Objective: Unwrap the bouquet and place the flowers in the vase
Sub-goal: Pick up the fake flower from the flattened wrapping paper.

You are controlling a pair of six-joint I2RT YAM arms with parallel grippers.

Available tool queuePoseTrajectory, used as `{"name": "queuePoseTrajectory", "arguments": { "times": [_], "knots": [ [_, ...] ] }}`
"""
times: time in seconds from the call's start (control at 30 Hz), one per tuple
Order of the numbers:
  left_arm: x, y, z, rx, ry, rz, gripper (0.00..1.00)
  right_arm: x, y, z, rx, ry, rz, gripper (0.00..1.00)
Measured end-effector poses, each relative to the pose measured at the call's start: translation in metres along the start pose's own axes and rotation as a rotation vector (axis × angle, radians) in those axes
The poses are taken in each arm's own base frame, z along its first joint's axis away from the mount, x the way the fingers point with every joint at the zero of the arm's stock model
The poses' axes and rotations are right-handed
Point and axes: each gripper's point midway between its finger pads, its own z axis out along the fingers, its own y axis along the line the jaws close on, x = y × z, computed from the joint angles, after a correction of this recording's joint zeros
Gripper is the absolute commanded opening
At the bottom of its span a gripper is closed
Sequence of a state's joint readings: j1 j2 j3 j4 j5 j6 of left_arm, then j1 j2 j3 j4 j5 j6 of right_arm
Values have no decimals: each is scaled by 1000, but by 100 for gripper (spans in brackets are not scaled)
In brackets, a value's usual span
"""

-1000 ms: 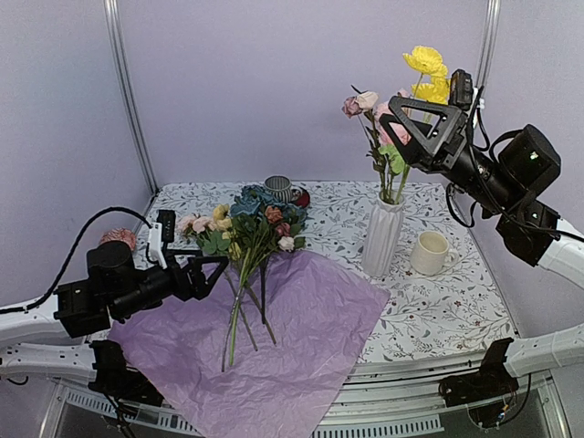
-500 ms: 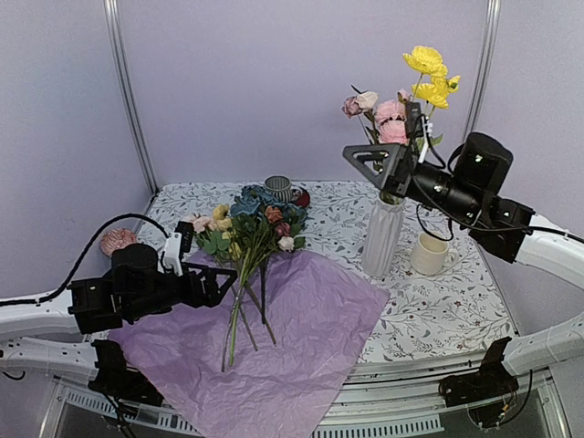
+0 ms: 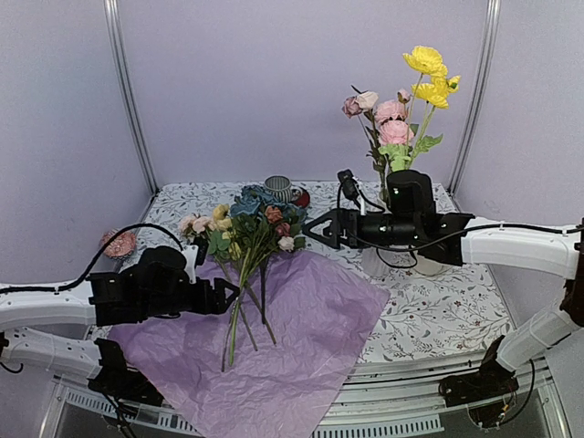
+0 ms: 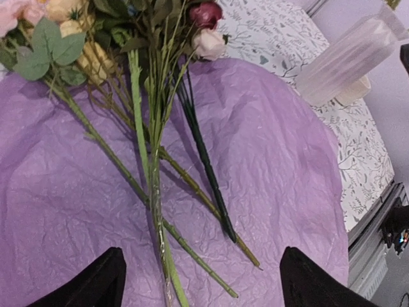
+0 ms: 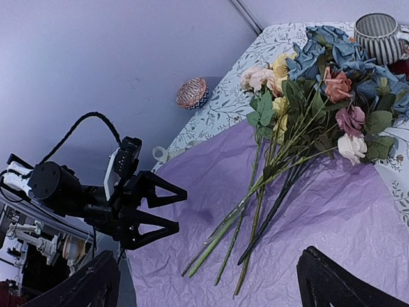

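The flowers lie loose on the spread purple tissue paper, heads toward the back and stems pointing to the near edge. My left gripper hovers low at the stems' left side, open, with the green stems between its fingertips and nothing gripped. My right gripper is open and empty just right of the flower heads, looking down on the bunch. The white ribbed vase stands behind the right arm, partly hidden. It holds several pink, mauve and yellow blooms.
A cream mug sits right of the vase, mostly behind the right arm. A striped grey cup beside a red saucer stands at the back behind the flower heads. A small pinkish woven object lies at the far left.
My right arm dropped from above the vase and swung left, still well above the table near the flower heads. My left gripper dropped toward the stems, and its jaws narrowed slightly.
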State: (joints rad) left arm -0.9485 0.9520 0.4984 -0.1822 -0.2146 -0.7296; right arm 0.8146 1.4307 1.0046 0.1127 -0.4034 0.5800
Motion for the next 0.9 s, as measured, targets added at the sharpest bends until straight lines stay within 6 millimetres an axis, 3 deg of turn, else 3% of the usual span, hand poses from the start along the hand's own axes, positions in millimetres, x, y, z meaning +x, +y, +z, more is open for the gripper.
{"name": "queuePoseTrajectory", "arguments": {
  "times": [0.2, 0.4, 0.67, 0.8, 0.9],
  "knots": [
    [18, 21, 18, -81, 82, -24, 57, 29, -27, 26, 64, 74, -29, 99],
    [29, 38, 32, -131, 140, -42, 42, 48, -51, 43, 135, 117, -146, 99],
    [48, 45, 47, -146, 219, -28, 38, 45, -59, 48, 143, 70, -295, 99],
    [52, 43, 51, -132, 238, -21, 37, 55, -67, 46, 137, 48, -327, 99],
    [54, 41, 54, -122, 247, -16, 27, 65, -74, 47, 142, 55, -334, 99]
  ]
}}
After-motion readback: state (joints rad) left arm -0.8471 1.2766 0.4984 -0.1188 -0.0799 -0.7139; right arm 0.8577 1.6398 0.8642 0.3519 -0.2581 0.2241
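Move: The left gripper is above the purple wrapping paper; the taped lower stem of the fake flower lies about 12 cm below it, 2 cm ahead and 1 cm right. From this gripper, the dark green stem is some 9 cm right and 7 cm ahead, and the flower heads about 26 cm ahead and 7 cm right. From the right gripper, the taped stem lies some 21 cm left, 3 cm back and 25 cm down, and the white rose roughly 18 cm ahead and 9 cm left. Bring the left gripper down about 9 cm to the taped stem, tipping the fingers some 15 degrees steeper, and narrow them from nearly wide open to about a third so they come to straddle it without gripping yet. Meanwhile lower the wide-open right gripper some 11 cm toward the paper right of the stems, tipping its fingers down and rolling it. ##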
